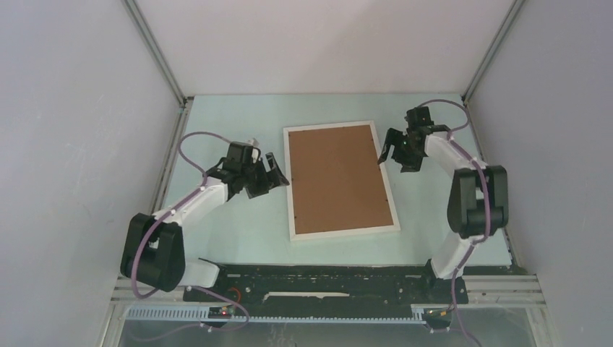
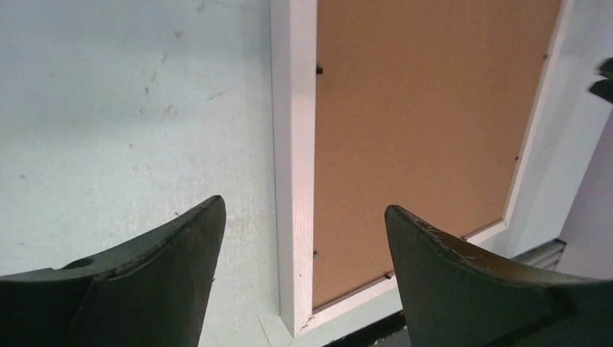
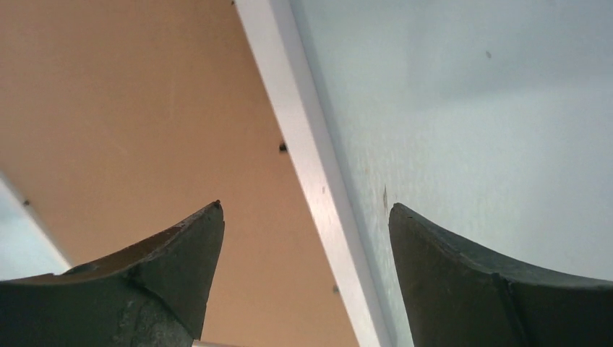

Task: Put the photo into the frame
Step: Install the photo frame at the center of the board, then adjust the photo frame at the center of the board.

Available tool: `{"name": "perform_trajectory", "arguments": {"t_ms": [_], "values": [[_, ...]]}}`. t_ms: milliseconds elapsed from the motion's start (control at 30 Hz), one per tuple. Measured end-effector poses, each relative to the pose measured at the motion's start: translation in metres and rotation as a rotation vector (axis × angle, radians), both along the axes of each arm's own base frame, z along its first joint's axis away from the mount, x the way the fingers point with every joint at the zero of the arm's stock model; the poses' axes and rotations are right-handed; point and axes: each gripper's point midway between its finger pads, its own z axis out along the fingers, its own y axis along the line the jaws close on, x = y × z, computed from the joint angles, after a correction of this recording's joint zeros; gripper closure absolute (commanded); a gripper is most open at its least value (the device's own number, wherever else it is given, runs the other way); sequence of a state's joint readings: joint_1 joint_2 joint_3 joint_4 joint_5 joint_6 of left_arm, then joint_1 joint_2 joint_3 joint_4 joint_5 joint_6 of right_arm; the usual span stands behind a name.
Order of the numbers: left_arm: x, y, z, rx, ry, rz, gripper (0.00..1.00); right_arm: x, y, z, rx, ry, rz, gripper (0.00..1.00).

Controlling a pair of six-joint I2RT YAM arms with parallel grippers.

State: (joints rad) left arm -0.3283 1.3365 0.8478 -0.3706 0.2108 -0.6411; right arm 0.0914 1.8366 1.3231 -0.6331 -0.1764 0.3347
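The white frame [image 1: 329, 126] lies flat in the middle of the pale table, its back up, with the brown backing board [image 1: 338, 178] filling it. The photo is hidden. My left gripper [image 1: 277, 172] hovers open just beside the frame's left rim; in the left wrist view its jaws [image 2: 303, 210] straddle that rim [image 2: 293, 144] without touching it, the board [image 2: 426, 123] to the right. My right gripper [image 1: 390, 155] stands open at the frame's upper right edge. In the right wrist view, the rim [image 3: 303, 144] runs between the spread fingers [image 3: 305, 208], beside the board [image 3: 144, 108].
Grey enclosure walls with aluminium posts [image 1: 155, 50] close in the table on the left, right and back. A black rail [image 1: 325, 278] carrying the arm bases runs along the near edge. Bare table [image 1: 238, 224] lies either side of the frame.
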Motion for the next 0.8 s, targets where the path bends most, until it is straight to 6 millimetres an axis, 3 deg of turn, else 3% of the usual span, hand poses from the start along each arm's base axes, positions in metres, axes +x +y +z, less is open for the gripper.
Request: {"name": "perform_trajectory", "arguments": {"t_ms": [100, 200, 400, 467, 567, 800], "values": [[-0.003, -0.002, -0.019, -0.037, 0.046, 0.004, 0.20, -0.015, -0.002, 0.026, -0.010, -0.055, -0.033, 0.09], [-0.007, -0.011, -0.031, -0.094, 0.072, 0.001, 0.32, -0.051, -0.002, 0.035, -0.023, -0.055, -0.055, 0.14], [-0.001, -0.023, -0.047, -0.149, 0.090, -0.002, 0.48, -0.141, -0.007, 0.012, -0.042, 0.055, -0.117, 0.19], [0.001, -0.027, -0.053, -0.155, 0.095, -0.008, 0.52, -0.164, -0.011, 0.008, -0.052, 0.075, -0.144, 0.27], [-0.002, -0.035, -0.066, -0.149, 0.120, -0.027, 0.57, -0.181, -0.014, 0.006, -0.043, 0.064, -0.176, 0.36], [-0.006, -0.047, -0.079, -0.139, 0.129, -0.054, 0.71, -0.190, -0.008, -0.005, 0.004, 0.089, -0.191, 0.42]]}}
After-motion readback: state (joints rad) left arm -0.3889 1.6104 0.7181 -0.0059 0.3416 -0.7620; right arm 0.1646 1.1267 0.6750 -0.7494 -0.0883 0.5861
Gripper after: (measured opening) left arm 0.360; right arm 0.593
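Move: The left hand is open, with the left rail of the photo frame about 4 cm to its right, 1 cm back and 8 cm below. From the same hand, the frame's near left corner is some 14 cm back and 5 cm right, and the brown panel's middle about 5 cm ahead and 19 cm right. The right hand hangs open roughly 4 cm straight above the right rail, with the frame's near right corner about 18 cm back and 2 cm right. The left fingers come to pinch the frame's left rail, one on the outside and one over the panel: that hand sinks about 8 cm, works nearly 5 cm to the right and narrows its grip. The right hand, already clear of the right rail, hops up some 3.5 cm, sweeps about 19 cm back towards the near right corner and sinks again, turning about 10 degrees clockwise and partly closing without gripping. ##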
